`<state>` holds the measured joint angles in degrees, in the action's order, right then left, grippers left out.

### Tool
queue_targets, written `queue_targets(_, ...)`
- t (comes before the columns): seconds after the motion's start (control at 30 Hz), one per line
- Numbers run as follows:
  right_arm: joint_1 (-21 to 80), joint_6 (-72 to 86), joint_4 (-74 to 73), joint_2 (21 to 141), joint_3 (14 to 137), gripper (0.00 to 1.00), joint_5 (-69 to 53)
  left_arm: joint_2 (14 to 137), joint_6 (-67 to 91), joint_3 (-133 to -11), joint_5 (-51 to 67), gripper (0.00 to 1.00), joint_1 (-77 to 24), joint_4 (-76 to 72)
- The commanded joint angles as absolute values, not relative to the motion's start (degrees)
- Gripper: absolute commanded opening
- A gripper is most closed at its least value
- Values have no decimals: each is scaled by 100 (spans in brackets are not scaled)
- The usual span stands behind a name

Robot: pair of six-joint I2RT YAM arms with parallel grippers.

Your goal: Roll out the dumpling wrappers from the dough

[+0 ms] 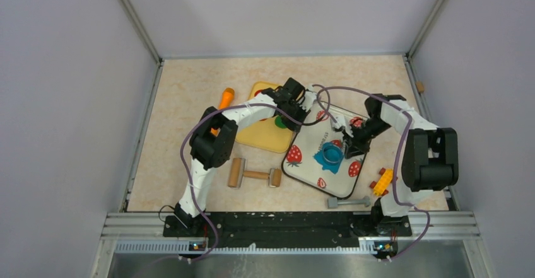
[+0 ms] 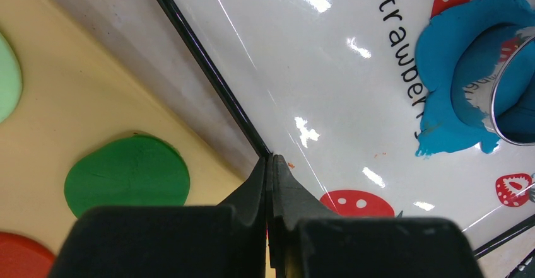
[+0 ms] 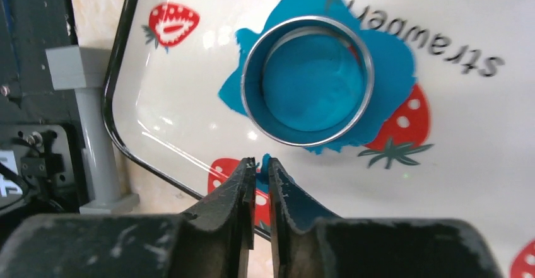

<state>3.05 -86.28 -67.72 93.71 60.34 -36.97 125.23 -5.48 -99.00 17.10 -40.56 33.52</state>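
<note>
The flattened blue dough (image 3: 391,70) lies on the strawberry mat (image 3: 467,164), with a metal ring cutter (image 3: 307,79) pressed into it. Inside the ring sits a round blue dumpling wrapper (image 3: 309,92). My right gripper (image 3: 262,162) is just in front of the cutter, slightly open, with a small scrap of the dough between its tips. My left gripper (image 2: 270,159) is shut on nothing, its tips touching the mat's black edge (image 2: 208,70) beside the yellow board (image 2: 57,127). The top view shows the dough (image 1: 331,155), the left gripper (image 1: 296,115) and the right gripper (image 1: 349,147).
A green disc (image 2: 126,176), a red disc (image 2: 19,256) and a pale green one (image 2: 6,76) lie on the yellow board. A wooden rolling pin (image 1: 255,174) lies left of the mat, an orange tool (image 1: 225,96) behind it. A grey tool (image 1: 349,200) and toy bricks (image 1: 381,181) sit near right.
</note>
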Motion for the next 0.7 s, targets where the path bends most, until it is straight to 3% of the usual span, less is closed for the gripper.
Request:
queue_targets(0.0,31,-7810,-6824,9054,6546,17,-4839,12577,-537,-9907,1697,1,-4043,3410)
queue_targets(0.1,-213,-7298,-6848,9213,6658,26,-5330,12516,-533,-9963,1807,5,-4043,3395)
queue_targets(0.23,-545,-6499,-6817,9363,6722,36,-6014,12268,-450,-10003,2048,33,-4021,3373)
queue_targets(0.33,-798,-5808,-6641,9390,6692,43,-6497,12061,-295,-10003,2560,46,-3938,3282)
queue_targets(0.6,-994,-3109,-5220,9698,6623,66,-6778,11517,1003,-9451,3901,59,-3885,1193)
queue_targets(0.67,-1038,-2152,-4600,9792,6594,69,-6621,11718,1627,-9669,4123,67,-3891,875)
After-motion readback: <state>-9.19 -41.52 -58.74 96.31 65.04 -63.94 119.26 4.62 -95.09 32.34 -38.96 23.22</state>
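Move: The metal ring stands on the blue dough on the tray, about 6 cm to the right hand's left, 2 cm ahead and some 3 cm below; the grey hammer lies about 16 cm behind that hand and level sideways, the toy car 9 cm back and 13 cm to its right. From the left hand, shut at the tray's rim, the ring is about 11 cm right and 7 cm back, while the green wrapper lies 7 cm left and 3 cm ahead. Raise the right gripper about 6.5 cm and carry it forward nearly as far, up and away from the ring, turning it clockwise some 40 degrees and opening it two thirds, with the scrap of blue dough still stuck to a finger. Meanwhile open the left gripper, free it from the tray's rim, and lift it about as high, drifting right over the tray as its fingers swing outward to the right. ##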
